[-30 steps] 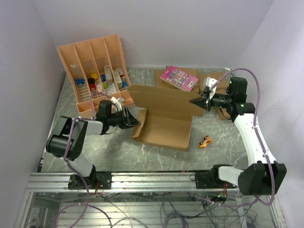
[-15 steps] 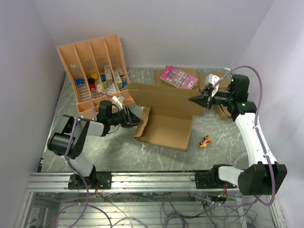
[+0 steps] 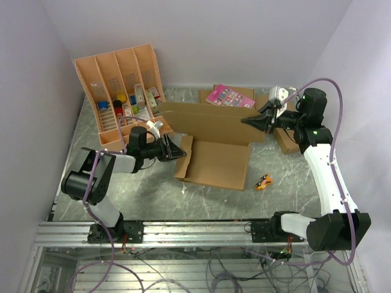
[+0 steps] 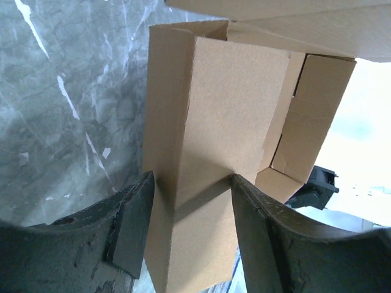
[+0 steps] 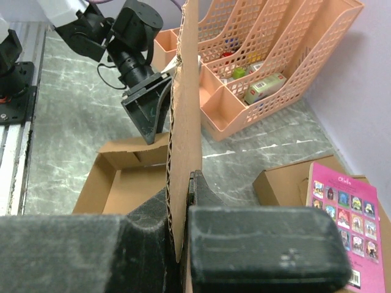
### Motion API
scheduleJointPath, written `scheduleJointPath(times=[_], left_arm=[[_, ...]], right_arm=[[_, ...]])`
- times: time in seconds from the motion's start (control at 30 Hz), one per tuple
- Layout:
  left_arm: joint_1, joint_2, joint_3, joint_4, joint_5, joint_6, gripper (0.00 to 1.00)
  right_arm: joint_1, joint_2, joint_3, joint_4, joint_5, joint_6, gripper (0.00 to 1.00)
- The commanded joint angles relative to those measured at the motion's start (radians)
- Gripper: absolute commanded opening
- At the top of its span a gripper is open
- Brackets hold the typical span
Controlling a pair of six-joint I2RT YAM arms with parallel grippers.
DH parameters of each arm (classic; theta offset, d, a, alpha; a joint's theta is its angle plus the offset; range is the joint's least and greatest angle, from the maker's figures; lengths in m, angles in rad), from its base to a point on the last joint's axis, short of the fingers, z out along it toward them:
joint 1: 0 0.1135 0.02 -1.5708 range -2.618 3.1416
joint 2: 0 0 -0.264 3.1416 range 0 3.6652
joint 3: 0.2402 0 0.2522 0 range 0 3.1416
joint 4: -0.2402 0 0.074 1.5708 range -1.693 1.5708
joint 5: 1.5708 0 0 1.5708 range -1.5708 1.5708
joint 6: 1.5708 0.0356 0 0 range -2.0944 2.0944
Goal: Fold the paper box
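Note:
The paper box (image 3: 214, 163) lies open on the table's middle, its big lid flap (image 3: 208, 122) standing upright along the far side. My right gripper (image 3: 253, 121) is shut on that flap's right end; in the right wrist view the corrugated edge (image 5: 183, 152) is pinched between the two fingers. My left gripper (image 3: 177, 151) is at the box's left end. In the left wrist view its open fingers (image 4: 131, 226) are at the face of the bent left side flap (image 4: 201, 152), which lies beyond their tips and isn't gripped between them.
An orange-tan compartment tray (image 3: 122, 91) with small items leans at the back left. A pink booklet (image 3: 229, 96) lies on small brown boxes (image 3: 211, 97) behind the flap, and another box (image 3: 284, 141) sits under the right arm. A small orange toy (image 3: 263, 182) lies right of the box.
My right gripper has risen and drawn back to the right, taking the lid flap from slanted to upright. The left gripper has shifted slightly toward the back with the box's left end.

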Motion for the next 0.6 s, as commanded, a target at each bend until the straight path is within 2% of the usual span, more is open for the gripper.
scheduleJointPath(times=[0.0,0.13,0.23,0.43,0.57], left_arm=[[-0.022,-0.026,0.002,0.088,-0.04,-0.035,0.64],[-0.035,-0.049,-0.01,0.159,-0.075,-0.073,0.67],[-0.04,-0.077,-0.01,0.172,-0.122,-0.066,0.67],[-0.062,-0.135,-0.006,0.14,-0.219,0.01,0.67],[-0.092,-0.168,0.002,0.064,-0.315,0.079,0.66]], right_arm=[[0.025,0.0,0.031,0.053,-0.035,0.05,0.0],[0.044,0.014,0.084,0.078,-0.029,0.079,0.0],[0.054,0.028,0.101,0.179,-0.026,0.168,0.0],[0.054,0.047,0.034,0.528,-0.003,0.527,0.0],[0.053,0.059,-0.032,0.762,0.023,0.758,0.0]])
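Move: The left hand's parted fingertips are already at the paper box's left end wall, whose middle lies about 2 cm to their right, 2 cm back and 2 cm below; the tray's middle is some 15 cm right and 4 cm back. The right hand grips the lid's right edge: the tray's middle lies roughly 7 cm left, 3 cm back and 31 cm below it. From there the orange toy is about 11 cm right, 11 cm back, and the pink book some 20 cm ahead, straight out, both around 30 cm below. Both hands lift together: the right hand, fingers still shut on the lid's edge, goes up about 5 cm and a little left, its left side rolling slightly upward, drawing the lid higher above the tray. The left hand keeps its parted fingertips against the left end wall and climbs with it, some 4.5 cm up and about 2 cm forward, while the wrist levels out by roughly 10 degrees and turns a little counter-clockwise. ##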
